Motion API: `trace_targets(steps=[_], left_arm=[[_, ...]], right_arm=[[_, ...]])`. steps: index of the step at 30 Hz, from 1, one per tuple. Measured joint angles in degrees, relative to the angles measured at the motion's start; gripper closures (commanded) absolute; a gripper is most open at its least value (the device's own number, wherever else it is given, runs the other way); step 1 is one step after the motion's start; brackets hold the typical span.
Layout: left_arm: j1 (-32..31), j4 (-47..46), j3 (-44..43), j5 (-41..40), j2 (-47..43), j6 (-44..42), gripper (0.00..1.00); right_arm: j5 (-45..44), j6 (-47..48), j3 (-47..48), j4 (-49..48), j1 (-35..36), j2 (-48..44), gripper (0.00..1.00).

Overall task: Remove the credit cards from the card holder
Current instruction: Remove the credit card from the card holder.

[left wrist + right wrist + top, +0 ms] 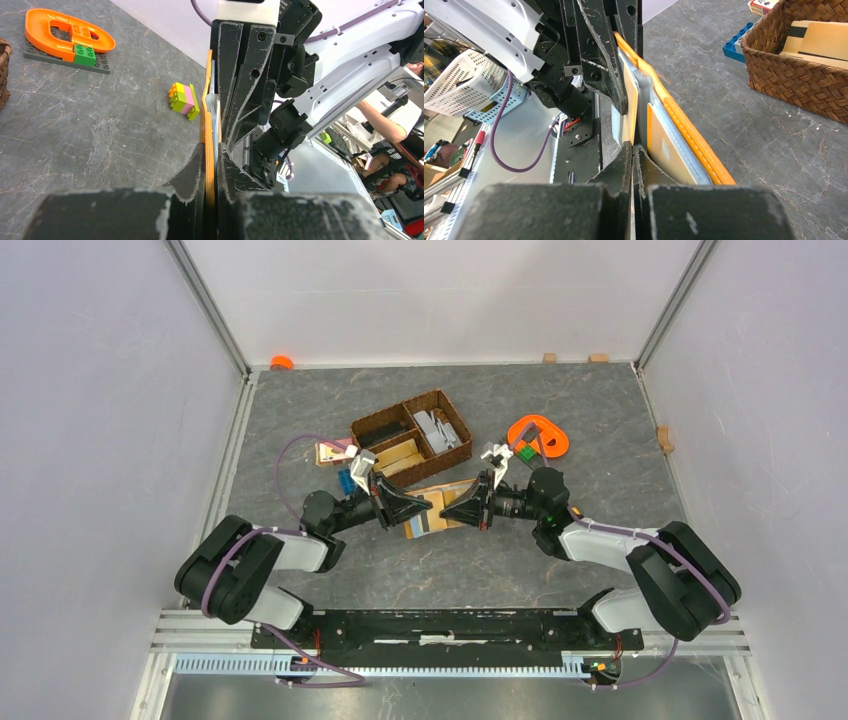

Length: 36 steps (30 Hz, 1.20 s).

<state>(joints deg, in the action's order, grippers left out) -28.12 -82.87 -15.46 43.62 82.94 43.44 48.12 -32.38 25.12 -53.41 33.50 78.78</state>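
Observation:
The mustard-orange card holder [432,518] is held up on edge between my two grippers at the table's middle. My left gripper [212,165] is shut on its orange cover and light blue lining [205,120]. In the right wrist view the card holder [684,130] stands open, showing tan and light blue panels. My right gripper [632,150] is shut on a thin pale credit card [629,107] that sticks out from inside it. The two grippers face each other, fingertips nearly touching. Other credit cards in the card holder are partly in view.
A brown wicker basket [412,435] [804,70] with cards in it stands just behind the grippers. An orange ring on a dark plate [540,435] [65,35] lies at the back right. A small coloured block [184,100] and a blue brick [345,482] sit nearby.

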Motion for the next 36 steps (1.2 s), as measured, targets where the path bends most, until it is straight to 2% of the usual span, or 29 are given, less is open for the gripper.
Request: trace_targets(steps=[6,17,18,21,22,31,36], left_arm=[[0.0,-0.9,0.0,0.0,0.5,0.8,0.98],[1.7,-1.6,-0.1,0.7,1.1,2.3,0.98],[1.7,-1.6,-0.1,0.7,1.1,2.3,0.98],[1.8,-1.6,0.0,0.7,0.9,2.3,0.98],[1.8,-1.6,0.0,0.7,0.8,2.4,0.98],[1.7,-1.6,0.0,1.6,0.5,3.6,0.98],[1.7,-1.6,0.0,1.6,-0.6,4.1,0.98]], right_arm=[[0.0,0.0,-0.1,0.2,-0.6,-0.5,1.0],[2.1,-3.4,-2.5,-5.7,-4.9,-1.3,1.0],[2.1,-3.4,-2.5,-5.8,-4.9,-1.4,0.99],[2.4,-3.5,-2.5,-6.1,-5.1,-1.5,0.75],[2.4,-3.6,-2.5,-6.1,-5.1,-1.5,0.73],[3.1,-3.3,-2.4,-7.0,-3.8,0.6,0.63],[3.3,-2.3,-1.6,-5.8,-2.5,1.2,0.63]])
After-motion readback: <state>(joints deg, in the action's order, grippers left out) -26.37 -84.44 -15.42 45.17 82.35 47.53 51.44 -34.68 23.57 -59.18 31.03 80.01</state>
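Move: My right hand's shut fingers are at the free end of the credit card in the holder's left half; the card's middle lies about 4 cm to their left, level with them. The holder's middle is 1 cm ahead and 1 cm left, a second card about 3 cm ahead and 2 cm right. The basket stands some 19 cm ahead, 6 cm left and 14 cm below. From my left hand, gripping the holder, the first card's middle is about 1 cm left, 2 cm back and 1 cm lower. I tug at the card's end with my shut right fingers, about 2 cm to the right and a little up and forward, while my left hand keeps its pinch on the holder. Then I open the right fingers to over a third and ease about 1 cm back left, down and back towards me, so they stand either side of the card's end. ##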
